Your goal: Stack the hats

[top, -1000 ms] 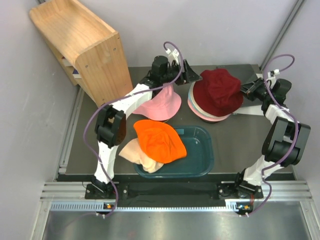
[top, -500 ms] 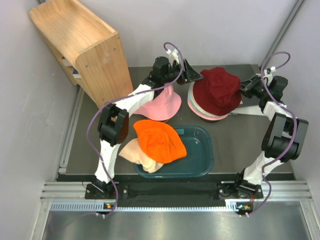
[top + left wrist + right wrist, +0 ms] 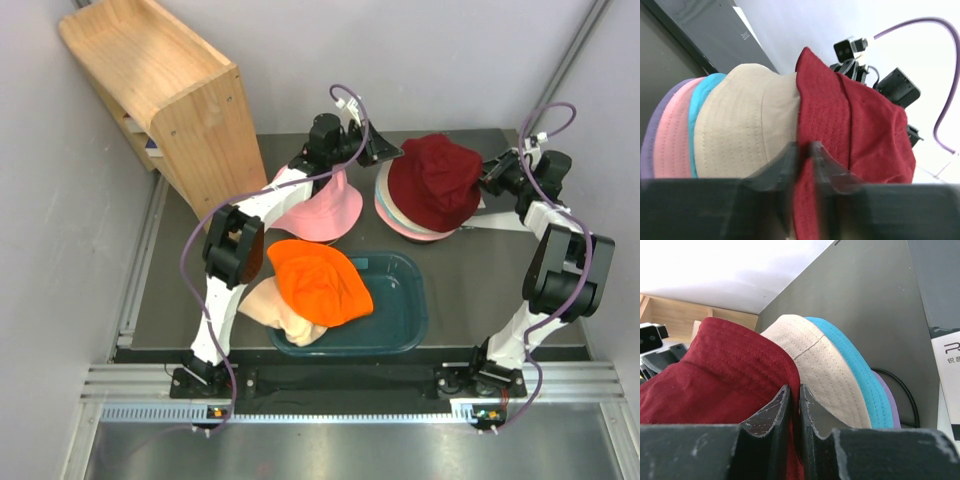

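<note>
A maroon hat (image 3: 435, 180) tops a stack of hats at the back right, over beige (image 3: 745, 115), teal (image 3: 702, 105), pink (image 3: 670, 135) and lavender (image 3: 647, 150) ones. My left gripper (image 3: 385, 153) is at the stack's left side, its jaws nearly together with the maroon brim (image 3: 850, 115) between them (image 3: 803, 146). On the stack's right side my right gripper (image 3: 488, 180) is shut on the same brim (image 3: 715, 370), the fabric pinched between its fingers (image 3: 794, 388). A loose pink hat (image 3: 315, 210) lies under the left arm. An orange hat (image 3: 318, 280) and a peach hat (image 3: 275, 305) rest on the tub.
A dark teal tub (image 3: 405, 300) sits at the front middle of the table. A wooden shelf unit (image 3: 160, 90) stands at the back left. A white printed card (image 3: 947, 370) lies on the table right of the stack, with a black cable (image 3: 900, 390) beside it.
My left gripper has slid right to the stack's edge and narrowed its jaws onto the maroon brim. The right gripper kept its hold and barely moved.
</note>
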Robot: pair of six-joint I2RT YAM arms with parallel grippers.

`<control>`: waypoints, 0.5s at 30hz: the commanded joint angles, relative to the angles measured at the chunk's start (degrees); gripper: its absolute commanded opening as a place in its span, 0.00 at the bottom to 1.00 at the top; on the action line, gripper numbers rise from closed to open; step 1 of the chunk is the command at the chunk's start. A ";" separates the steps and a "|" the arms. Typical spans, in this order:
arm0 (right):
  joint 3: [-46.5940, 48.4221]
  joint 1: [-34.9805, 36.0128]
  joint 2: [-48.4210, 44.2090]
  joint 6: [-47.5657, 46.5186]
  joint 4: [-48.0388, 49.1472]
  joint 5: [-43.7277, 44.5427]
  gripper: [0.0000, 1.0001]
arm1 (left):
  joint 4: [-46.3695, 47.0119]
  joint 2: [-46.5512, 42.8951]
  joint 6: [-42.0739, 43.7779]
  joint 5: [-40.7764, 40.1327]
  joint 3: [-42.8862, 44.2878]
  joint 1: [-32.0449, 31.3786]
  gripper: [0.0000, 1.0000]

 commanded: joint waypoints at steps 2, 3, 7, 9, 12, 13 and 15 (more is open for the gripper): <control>2.35 1.27 -0.07 -1.00 0.92 0.16 0.13 | 2.80 0.37 -1.02 0.35 1.88 0.28 0.00; 2.26 1.19 -0.25 -1.18 0.83 0.08 0.13 | 2.01 0.19 -0.76 0.26 1.70 0.37 0.00; 2.17 1.19 -0.78 -2.41 -0.75 0.95 0.13 | -2.64 -2.53 1.78 -2.98 -1.28 1.34 0.00; 2.26 1.28 -0.87 -2.76 -0.84 1.13 0.13 | -3.18 -4.29 2.66 -3.77 -3.56 2.04 0.00; 2.26 1.19 -0.95 -3.03 -0.84 1.66 0.12 | -7.30 -5.17 6.79 -5.27 -3.67 2.22 0.00; 2.26 1.19 -0.69 -2.94 -0.84 1.92 0.12 | -8.18 -5.08 8.71 -5.53 -3.58 2.22 0.00; 2.08 1.19 -0.69 -3.20 -0.93 2.18 0.12 | -10.82 -5.00 11.44 -6.59 -3.40 2.22 0.00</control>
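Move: The left fingers straddle the left, far edge of the dark red hat's brim. That hat's middle lies about 8 cm to their right, 6 cm back and a little below. The beige hat topping the stack under it sits roughly 6 cm right, 8 cm back and 9 cm down; the pink hat on the gold stand is about 17 cm left, 11 cm back and well below. For the right hand, still gripping the brim's right side, the red hat's middle is some 11 cm left and 1 cm back, at about its height. The left fingers, partly open around the dark red hat's brim, shut and pinch it. The left hand then draws the brim about 2 cm to the left while sinking some 1.5 cm and easing slightly forward, with a slight roll and turn of about 5 degrees. The right hand stays put and keeps its hold on the opposite side of the brim. ##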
